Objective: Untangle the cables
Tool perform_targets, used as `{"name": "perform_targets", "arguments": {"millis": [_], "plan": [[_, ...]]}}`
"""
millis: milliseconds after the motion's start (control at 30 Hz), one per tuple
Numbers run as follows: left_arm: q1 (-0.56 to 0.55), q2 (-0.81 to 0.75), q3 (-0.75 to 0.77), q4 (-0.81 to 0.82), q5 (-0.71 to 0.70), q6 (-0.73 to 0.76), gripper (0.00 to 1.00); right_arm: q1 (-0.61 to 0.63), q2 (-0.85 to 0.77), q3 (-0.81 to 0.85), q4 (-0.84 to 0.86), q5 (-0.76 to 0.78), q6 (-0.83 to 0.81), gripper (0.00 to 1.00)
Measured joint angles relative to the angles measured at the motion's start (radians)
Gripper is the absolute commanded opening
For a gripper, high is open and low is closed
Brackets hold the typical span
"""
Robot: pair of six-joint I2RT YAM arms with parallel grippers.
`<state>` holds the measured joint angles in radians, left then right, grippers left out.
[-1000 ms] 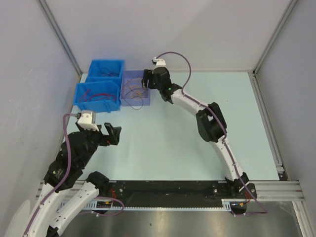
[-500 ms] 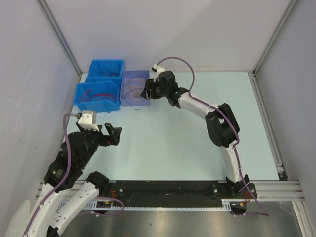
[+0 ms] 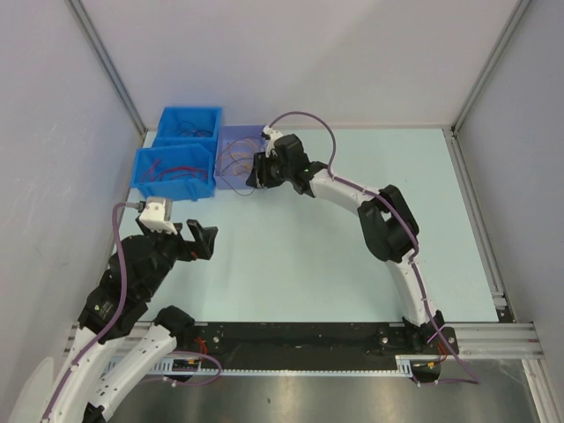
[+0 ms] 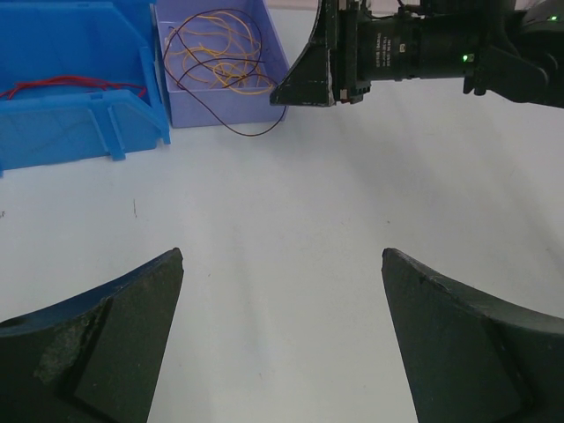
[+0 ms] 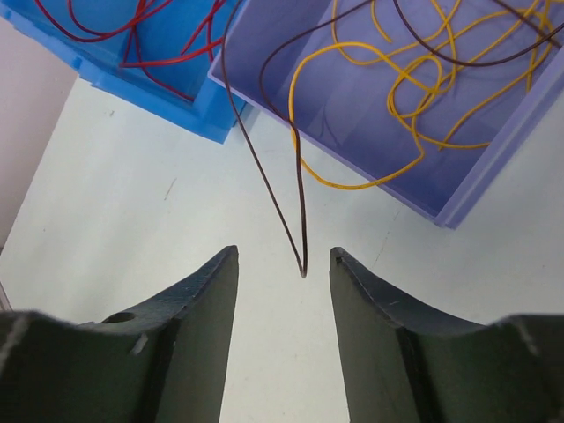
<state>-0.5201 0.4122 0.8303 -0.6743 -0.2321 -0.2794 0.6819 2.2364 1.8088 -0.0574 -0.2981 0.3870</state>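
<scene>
The cables lie in bins at the far left. Yellow cables (image 5: 414, 79) and a dark purple cable (image 5: 282, 211) sit in the lilac bin (image 5: 493, 167). Red cables (image 5: 167, 44) are in the blue bin (image 5: 203, 106). The dark cable's loop hangs over the lilac bin's front rim onto the table. My right gripper (image 5: 284, 256) is open at about half width. The tip of that loop lies between its fingertips and touches neither of them. My left gripper (image 4: 282, 256) is wide open and holds nothing, above bare table well short of the bins.
A second blue bin (image 3: 189, 122) stands behind the first, against the left wall. The lilac bin (image 3: 238, 159) stands to the right of the blue ones. The right arm (image 3: 379, 220) stretches across the table's middle. Walls enclose the table on three sides.
The right gripper came forward and down from the lilac bin's far right corner to its front rim, and its jaws narrowed. The left arm stayed still.
</scene>
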Motion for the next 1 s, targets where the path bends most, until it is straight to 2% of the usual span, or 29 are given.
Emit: {"name": "perform_targets", "arguments": {"millis": [67, 167, 200, 267, 300, 400, 500, 800, 1000], "plan": [[0.0, 0.0, 0.0, 0.0, 0.0, 0.0, 1.0, 0.003, 0.017, 0.008, -0.005, 0.0, 0.001, 0.48], [0.0, 0.0, 0.0, 0.0, 0.0, 0.0, 1.0, 0.005, 0.043, 0.024, -0.022, 0.003, 0.001, 0.39], [0.0, 0.0, 0.0, 0.0, 0.0, 0.0, 1.0, 0.005, 0.048, 0.026, -0.028, 0.005, 0.001, 0.31], [0.0, 0.0, 0.0, 0.0, 0.0, 0.0, 1.0, 0.005, 0.055, 0.031, -0.04, 0.011, 0.0, 0.22], [0.0, 0.0, 0.0, 0.0, 0.0, 0.0, 1.0, 0.005, 0.058, 0.034, -0.043, 0.013, 0.001, 0.14], [0.0, 0.0, 0.0, 0.0, 0.0, 0.0, 1.0, 0.005, 0.06, 0.045, -0.048, 0.027, 0.003, 0.04], [0.0, 0.0, 0.0, 0.0, 0.0, 0.0, 1.0, 0.005, 0.06, 0.067, -0.05, 0.038, 0.002, 0.0], [0.0, 0.0, 0.0, 0.0, 0.0, 0.0, 1.0, -0.003, 0.06, 0.108, -0.018, 0.103, 0.002, 0.0], [0.0, 0.0, 0.0, 0.0, 0.0, 0.0, 1.0, -0.026, 0.123, 0.29, 0.033, 0.132, 0.001, 0.0]]}}
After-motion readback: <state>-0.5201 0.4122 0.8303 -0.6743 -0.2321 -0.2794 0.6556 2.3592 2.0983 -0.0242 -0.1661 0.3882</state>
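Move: The right hand, partly open, is just above the loop of dark cable hanging out over the purple bin's near edge. The stretch it will grip is about 3 cm below and 1 cm left. The purple bin's middle is some 10 cm ahead, 4 cm left and 8 cm below; the blue bin with the red cable is roughly 6 cm ahead and 23 cm left. From the idle left hand, that loop is about 24 cm ahead, 12 cm right and 17 cm lower. Down first, about 3 cm, the right hand sinks onto the dark loop and its half-open fingers shut, pinching the cable between their tips. It then creeps forward and up, and speeds up over the purple bin's near edge to finish some 7 cm farther out and 9 cm above its lowest point, fingertips tilting up and swinging slightly clockwise. ##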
